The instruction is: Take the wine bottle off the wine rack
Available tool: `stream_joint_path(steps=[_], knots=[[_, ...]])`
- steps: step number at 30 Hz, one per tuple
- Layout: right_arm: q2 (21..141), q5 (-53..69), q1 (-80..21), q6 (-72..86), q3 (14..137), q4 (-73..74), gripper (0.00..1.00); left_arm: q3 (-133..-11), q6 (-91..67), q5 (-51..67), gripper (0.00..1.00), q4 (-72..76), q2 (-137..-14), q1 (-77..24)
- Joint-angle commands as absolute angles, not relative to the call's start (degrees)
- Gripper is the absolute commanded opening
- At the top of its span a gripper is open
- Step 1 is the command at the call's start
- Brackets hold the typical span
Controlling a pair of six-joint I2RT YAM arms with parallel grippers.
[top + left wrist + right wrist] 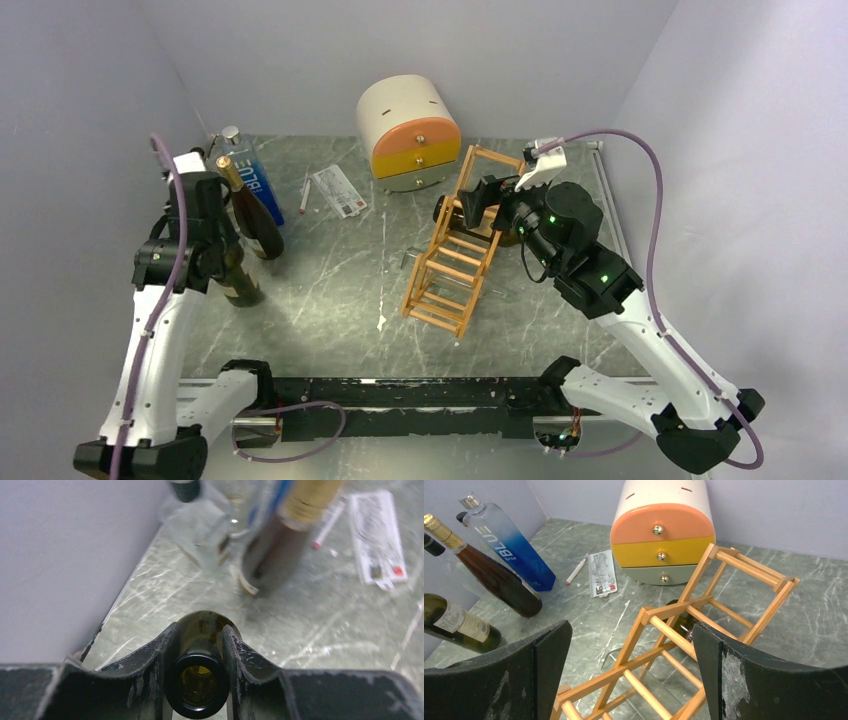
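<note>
The wine rack (450, 270), a tan wooden ladder-like frame, lies slanted on the marble table right of centre. A dark bottle (680, 625) rests inside it under the slats (674, 608), mostly hidden. My right gripper (465, 205) hovers open just above the rack's far end, its fingers (544, 660) wide apart and touching nothing. At the table's left side my left gripper (222, 250) is shut on the neck of a green wine bottle (197, 680) with a cream label (454, 622). That bottle's mouth is uncorked.
A brown gold-foil bottle (255, 215) and a blue bottle (258, 180) stand close behind the left gripper by the left wall. A round cream-and-orange drawer box (410, 130) sits at the back. A card (338, 190) and a pen (304, 192) lie between them.
</note>
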State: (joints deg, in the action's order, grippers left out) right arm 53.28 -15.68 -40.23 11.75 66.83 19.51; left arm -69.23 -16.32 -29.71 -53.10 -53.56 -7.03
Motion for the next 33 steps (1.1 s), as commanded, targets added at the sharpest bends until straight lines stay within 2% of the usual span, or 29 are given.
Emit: stream_joint_path(steps=[1, 8, 16, 20, 23, 26, 33], knots=[[53.1, -14.3, -40.1, 11.0, 66.9, 18.4, 0.95, -68.9, -18.2, -30.4, 0.07, -43.7, -54.5, 4.1], [52.8, -12.8, -40.1, 11.3, 67.2, 19.1, 0.95, -71.7, -20.5, -35.3, 0.07, -38.9, -59.0, 10.9], [53.4, -11.8, -40.1, 12.0, 68.6, 20.9, 0.95, -72.1, -23.0, -32.5, 0.07, -34.1, -63.0, 16.1], [53.5, -11.7, -40.1, 12.5, 69.5, 22.1, 0.95, -72.0, -24.1, -27.4, 0.07, -33.1, -64.4, 18.4], [53.8, -11.1, -40.1, 13.0, 70.0, 22.7, 0.95, -71.2, -24.5, -28.7, 0.09, -33.3, -64.8, 18.6], [54.1, -10.6, -40.2, 13.6, 70.0, 22.8, 0.95, -69.4, -24.2, -29.5, 0.2, -31.7, -63.1, 18.7], [55.1, -9.2, -40.1, 14.5, 70.2, 23.0, 0.95, -69.0, -24.6, -31.1, 0.91, -32.0, -62.3, 18.7]])
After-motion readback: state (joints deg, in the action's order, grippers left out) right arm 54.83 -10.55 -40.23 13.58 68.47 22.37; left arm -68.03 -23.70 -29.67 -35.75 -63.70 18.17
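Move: The left hand already holds the green wine bottle by its neck and takes it to a free spot on the table beside the left wall, about 12 cm to the left, 3 cm ahead and some 26 cm below. From that hand the clear bottle stands about 12 cm ahead and 9 cm left, and the brown gold-topped bottle 12 cm ahead and 1 cm right. From the right hand the spot lies about 62 cm left, roughly level, 36 cm below. Keeping its hold on the neck, the left hand swings the green bottle about 12 cm left towards the wall, quickly at first and then easing, and drifts some 3 cm forward while the wrist turns nearly 30 degrees counter-clockwise. It lowers the bottle the last 2 cm onto the free spot next to the clear bottle, then the fingers open wide and let go of the neck as the hand starts to rise, by a centimetre or two. ##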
